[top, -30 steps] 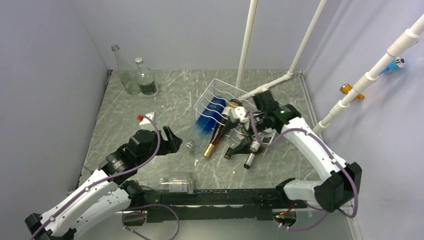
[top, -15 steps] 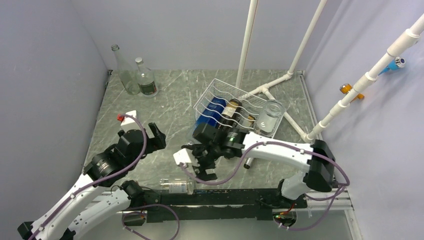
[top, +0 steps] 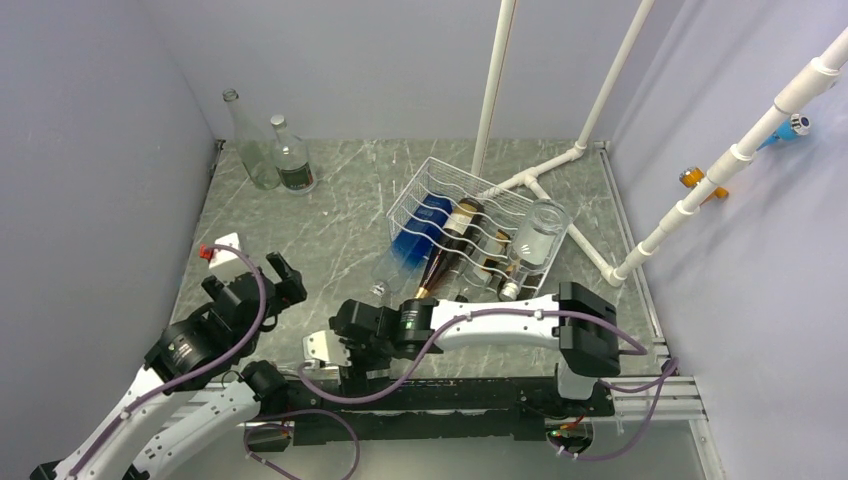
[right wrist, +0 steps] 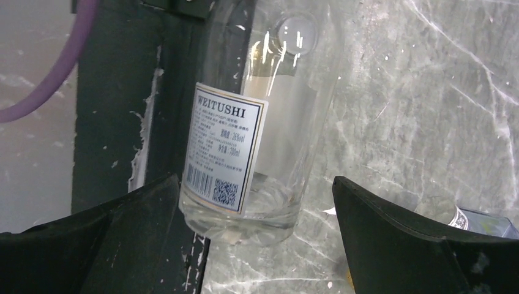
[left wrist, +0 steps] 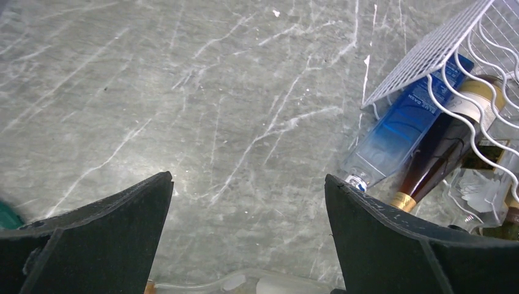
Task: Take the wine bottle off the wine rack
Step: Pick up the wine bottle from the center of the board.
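The white wire wine rack (top: pixel 455 180) stands right of centre, tilted toward me, with several bottles lying in it. The dark wine bottle (top: pixel 447 250) with a gold neck band lies in it beside a blue bottle (top: pixel 422 225); both also show in the left wrist view, wine bottle (left wrist: pixel 437 162), rack (left wrist: pixel 428 49). My left gripper (top: pixel 285 278) hangs open over bare table left of the rack, nothing between its fingers (left wrist: pixel 248 177). My right gripper (top: pixel 348 360) is open at the near edge, far from the rack, above a lying clear labelled bottle (right wrist: pixel 257 135).
Two clear bottles (top: pixel 270 150) stand at the back left corner. White pipes (top: pixel 495 90) rise behind the rack, and one (top: pixel 590 255) runs along the floor to its right. A clear bottle (top: pixel 537 232) lies in the rack's right side. A black rail (right wrist: pixel 122 122) borders the near edge.
My right arm swung from the rack down and left to the near edge, over the clear labelled bottle. My left arm drew back to the left and its jaws widened.
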Robot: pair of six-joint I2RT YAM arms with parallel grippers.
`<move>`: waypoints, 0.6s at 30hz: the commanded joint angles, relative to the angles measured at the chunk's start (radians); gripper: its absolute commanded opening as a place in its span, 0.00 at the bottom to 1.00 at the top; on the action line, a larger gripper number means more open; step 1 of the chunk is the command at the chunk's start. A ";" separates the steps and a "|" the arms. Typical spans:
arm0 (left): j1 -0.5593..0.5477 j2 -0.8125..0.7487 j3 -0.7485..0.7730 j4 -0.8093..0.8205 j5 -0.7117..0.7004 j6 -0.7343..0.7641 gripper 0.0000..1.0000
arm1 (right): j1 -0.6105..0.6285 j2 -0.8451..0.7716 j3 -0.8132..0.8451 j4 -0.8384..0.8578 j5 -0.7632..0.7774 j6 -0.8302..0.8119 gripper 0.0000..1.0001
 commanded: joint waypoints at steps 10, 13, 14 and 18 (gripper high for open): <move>0.003 -0.084 0.003 -0.020 -0.059 -0.012 0.99 | -0.060 0.053 -0.004 0.085 0.176 0.094 0.83; 0.004 -0.079 -0.006 -0.009 -0.043 -0.017 1.00 | -0.105 0.044 -0.012 0.085 0.152 0.103 0.72; 0.003 -0.077 -0.010 -0.002 -0.038 -0.015 1.00 | -0.116 0.041 -0.017 0.085 0.124 0.104 0.71; 0.004 -0.066 -0.020 0.022 -0.017 -0.013 1.00 | -0.159 0.035 -0.032 0.082 0.080 0.108 0.70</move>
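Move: The wine bottle, clear and labelled, lies on its side along the near table edge, base end between the right hand's open fingers; its middle is about 5 cm left of that hand, level fore and aft, 4 cm below. The blue bottle in the rack is some 25 cm ahead and 9 cm right, the brown bottle 24 cm ahead and 17 cm right, both 5 cm lower. From the left hand the wine bottle lies roughly 9 cm back, 5 cm right and 15 cm below. Right hand dips 1 cm, pinches the wine bottle near its base and draws it forward 6 cm, turning clockwise. ##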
